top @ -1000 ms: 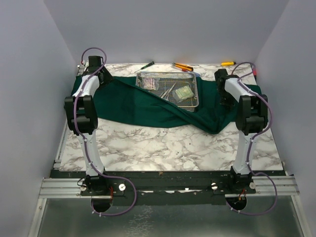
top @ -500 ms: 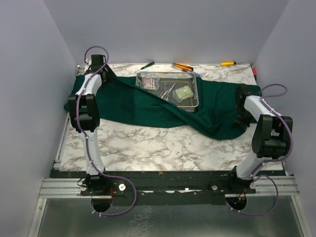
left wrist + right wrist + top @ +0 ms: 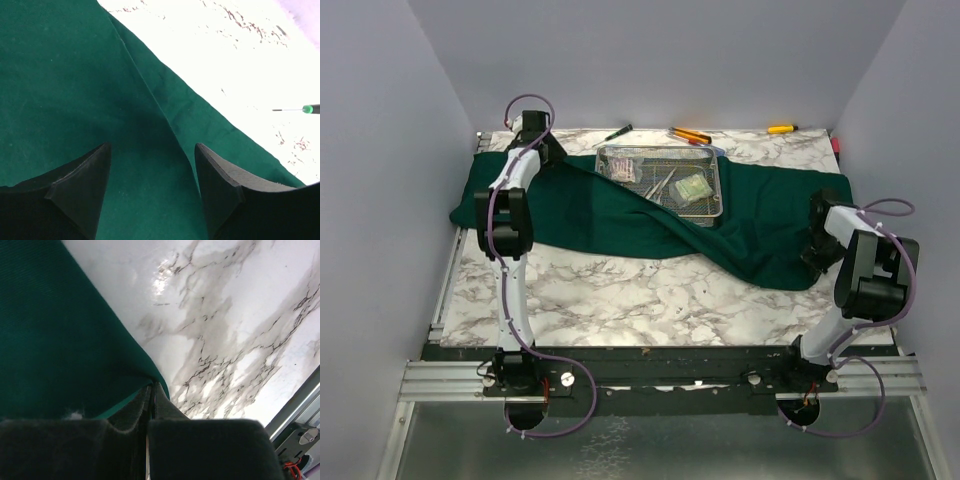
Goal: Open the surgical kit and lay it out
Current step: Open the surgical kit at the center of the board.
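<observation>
The surgical kit's dark green cloth (image 3: 590, 205) lies spread across the back half of the marble table. Its silver wire-mesh tray (image 3: 709, 196) sits on it, holding clear packets (image 3: 623, 167) and steel clamps (image 3: 663, 185). My left gripper (image 3: 548, 152) is over the cloth's far left part. In the left wrist view it (image 3: 151, 146) hangs open over the cloth (image 3: 60, 90), a raised fold running between its fingers. My right gripper (image 3: 817, 252) is low at the right. The right wrist view shows it (image 3: 152, 386) shut on the cloth's edge (image 3: 60, 340).
Loose screwdrivers lie on the marble behind the cloth: green-handled (image 3: 618, 131), orange (image 3: 690, 134) and yellow (image 3: 781, 128). The green one (image 3: 310, 108) also shows in the left wrist view. Purple walls close in both sides. A metal rail (image 3: 300, 410) runs along the table's near edge.
My right arm has swung down and toward the near right, dragging the cloth's right edge with it. My left arm has moved a little to the right and lower.
</observation>
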`<state>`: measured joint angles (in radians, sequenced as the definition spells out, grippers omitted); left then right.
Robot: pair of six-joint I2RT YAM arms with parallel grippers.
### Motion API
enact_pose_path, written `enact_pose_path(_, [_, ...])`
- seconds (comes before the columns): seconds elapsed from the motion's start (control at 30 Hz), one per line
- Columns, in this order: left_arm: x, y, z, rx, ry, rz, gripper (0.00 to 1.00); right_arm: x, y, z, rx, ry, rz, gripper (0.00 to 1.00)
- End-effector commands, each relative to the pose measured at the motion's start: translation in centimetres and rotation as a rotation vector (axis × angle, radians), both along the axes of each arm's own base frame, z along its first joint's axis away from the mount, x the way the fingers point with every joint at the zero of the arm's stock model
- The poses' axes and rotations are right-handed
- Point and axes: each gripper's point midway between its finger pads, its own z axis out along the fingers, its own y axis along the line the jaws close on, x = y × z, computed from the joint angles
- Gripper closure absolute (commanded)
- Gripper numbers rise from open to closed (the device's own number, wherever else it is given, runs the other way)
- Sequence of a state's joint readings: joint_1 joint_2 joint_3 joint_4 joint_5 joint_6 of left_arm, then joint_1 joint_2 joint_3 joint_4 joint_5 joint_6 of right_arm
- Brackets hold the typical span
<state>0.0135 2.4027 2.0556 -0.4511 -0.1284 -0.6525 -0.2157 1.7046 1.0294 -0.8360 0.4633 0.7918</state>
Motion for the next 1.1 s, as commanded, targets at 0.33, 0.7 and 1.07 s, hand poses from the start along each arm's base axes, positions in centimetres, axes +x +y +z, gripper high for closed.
enact_pose_path(0.33, [1.1, 0.7, -1.2, 0.0, 0.003, 0.039, 0.54, -1.5, -1.7, -0.5, 0.011, -0.017, -0.094, 0.99])
enact_pose_path(0.7, [-1.6, 2.0, 2.9, 0.068, 0.028, 0.039, 1.0, -1.8, -3.8, 0.4, -0.006, -0.031, -0.096, 0.99])
enact_pose_path(1.07, [-14.3, 6.1, 9.1, 0.182, 0.083, 0.174, 1.0, -2.4, -6.9, 2.6, -0.086, -0.059, -0.136, 0.99])
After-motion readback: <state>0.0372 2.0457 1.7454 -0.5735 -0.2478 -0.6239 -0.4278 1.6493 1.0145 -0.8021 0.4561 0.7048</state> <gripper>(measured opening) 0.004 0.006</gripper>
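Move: The drape's raised diagonal edge lies almost between the left hand's open fingertips, about 1 cm ahead and 2 cm below. The basket's middle is some 26 cm to its right, 5 cm nearer and slightly lower; the green knife lies about 15 cm right, 10 cm farther out and 5 cm down. The right hand already holds the drape's near corner, with the board's right edge roughly 15 cm to its right, level fore and aft, and 2 cm lower. Easing about 1 cm forward and then down nearly 2 cm, the left hand shuts its open fingers on the drape's edge, then pulls it quickly back some 9 cm, rising about as much less a little and drifting left, away from the basket. The right hand keeps its pinch on the near corner and draws it about 5 cm right and 2 cm back, towards the board's right edge. ##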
